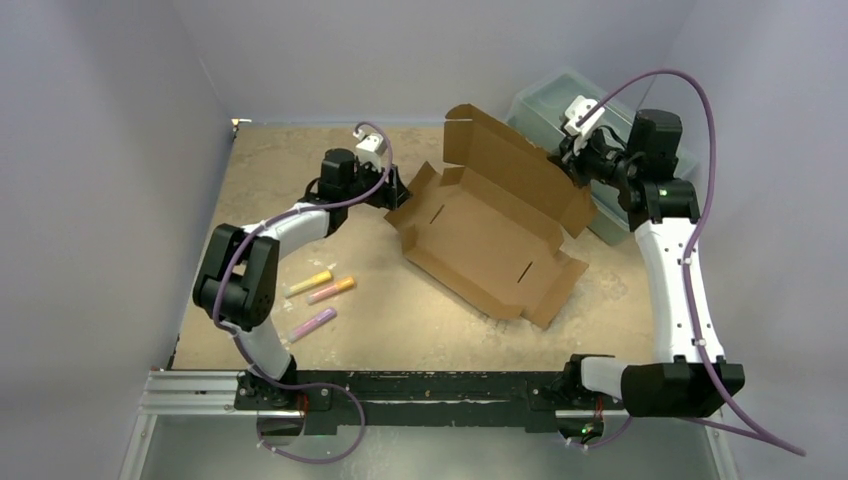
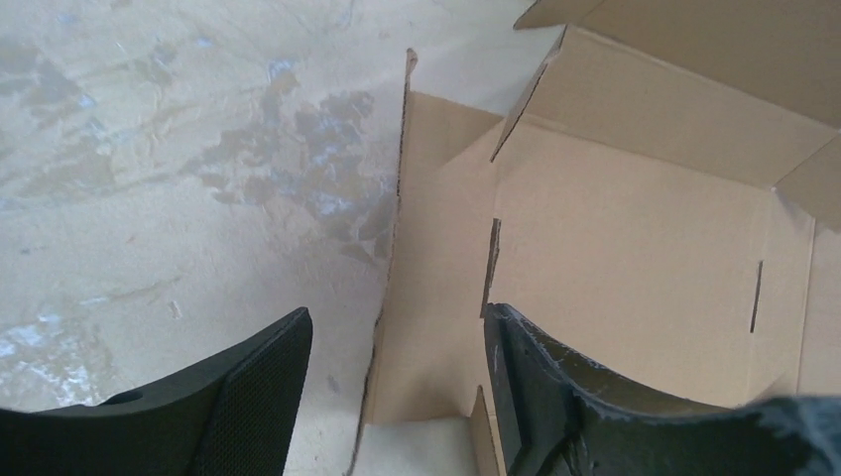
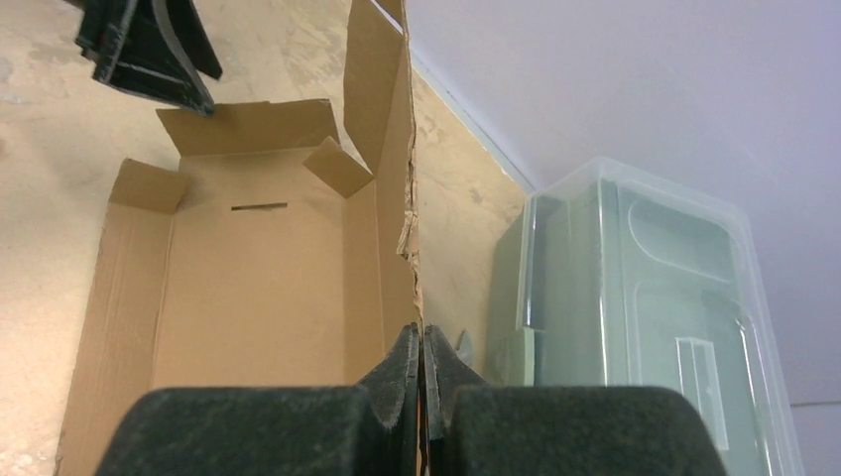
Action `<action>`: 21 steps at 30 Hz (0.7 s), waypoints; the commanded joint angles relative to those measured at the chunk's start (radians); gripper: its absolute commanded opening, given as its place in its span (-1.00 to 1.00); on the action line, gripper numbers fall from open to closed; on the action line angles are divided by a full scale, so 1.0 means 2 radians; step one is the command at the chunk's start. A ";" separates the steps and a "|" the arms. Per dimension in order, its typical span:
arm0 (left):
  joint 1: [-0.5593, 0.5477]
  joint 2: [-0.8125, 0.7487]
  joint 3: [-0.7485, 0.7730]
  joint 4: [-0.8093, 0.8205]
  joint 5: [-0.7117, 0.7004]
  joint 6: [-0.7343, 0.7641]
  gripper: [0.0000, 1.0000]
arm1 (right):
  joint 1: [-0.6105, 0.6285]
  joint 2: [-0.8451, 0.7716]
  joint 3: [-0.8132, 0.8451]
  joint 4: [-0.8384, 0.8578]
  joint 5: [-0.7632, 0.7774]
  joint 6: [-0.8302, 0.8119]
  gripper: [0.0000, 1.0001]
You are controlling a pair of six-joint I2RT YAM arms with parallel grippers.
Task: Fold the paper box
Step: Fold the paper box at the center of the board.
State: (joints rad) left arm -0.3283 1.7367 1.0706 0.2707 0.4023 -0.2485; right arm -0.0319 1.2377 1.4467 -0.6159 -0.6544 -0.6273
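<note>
The paper box (image 1: 470, 230) lies in the middle of the table as a brown cardboard sheet, its base flat and its rear panel standing up. My right gripper (image 1: 575, 172) is shut on the top edge of that raised panel. In the right wrist view the pads (image 3: 407, 362) pinch the thin cardboard edge of the paper box (image 3: 258, 288). My left gripper (image 1: 397, 190) is open at the box's left end. In the left wrist view the left gripper (image 2: 397, 327) straddles the side flap's edge of the paper box (image 2: 635, 228), touching nothing.
A translucent grey-green plastic toolbox (image 1: 560, 108) stands at the back right, just behind the raised panel and close to the right gripper (image 3: 421, 337). Three markers, yellow (image 1: 309, 283), orange (image 1: 331, 291) and purple (image 1: 313, 324), lie near the left arm.
</note>
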 commanded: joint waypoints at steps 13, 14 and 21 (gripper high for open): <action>-0.014 0.016 0.017 -0.027 0.025 0.013 -1.00 | 0.041 -0.025 0.040 -0.004 -0.019 0.025 -1.00; -0.017 0.003 0.007 -0.020 0.023 0.013 -1.00 | 0.044 -0.028 0.039 -0.004 -0.022 0.029 -1.00; -0.038 -0.082 -0.086 0.037 -0.001 0.008 -1.00 | 0.068 -0.048 0.031 0.001 -0.040 0.060 -1.00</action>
State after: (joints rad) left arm -0.3782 1.6951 0.9787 0.2379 0.4110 -0.2249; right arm 0.0769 1.1824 1.4773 -0.6392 -0.6800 -0.5636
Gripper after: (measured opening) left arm 0.009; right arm 0.008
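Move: The left hand, fingers open, has the upper edge of the box's left end flap about 4 cm below it, 1 cm ahead and 1 cm to its right. The middle of the box floor lies some 18 cm right, 8 cm back and 12 cm below it. The right hand already grips the tall far panel's top edge; the floor's middle is about 9 cm left, 4 cm back and 30 cm below that hand, with the green bin some 17 cm ahead and 13 cm right. Downward first: the left hand sinks about 3 cm onto the left end flap, its fingers closing until they pinch the flap's edge, then draws back towards the base by some 3 cm, still shut. Meanwhile the right hand, keeping its pinch on the tall far panel's edge, carries it left about 4 cm, then also back and up, turning slightly counter-clockwise. ##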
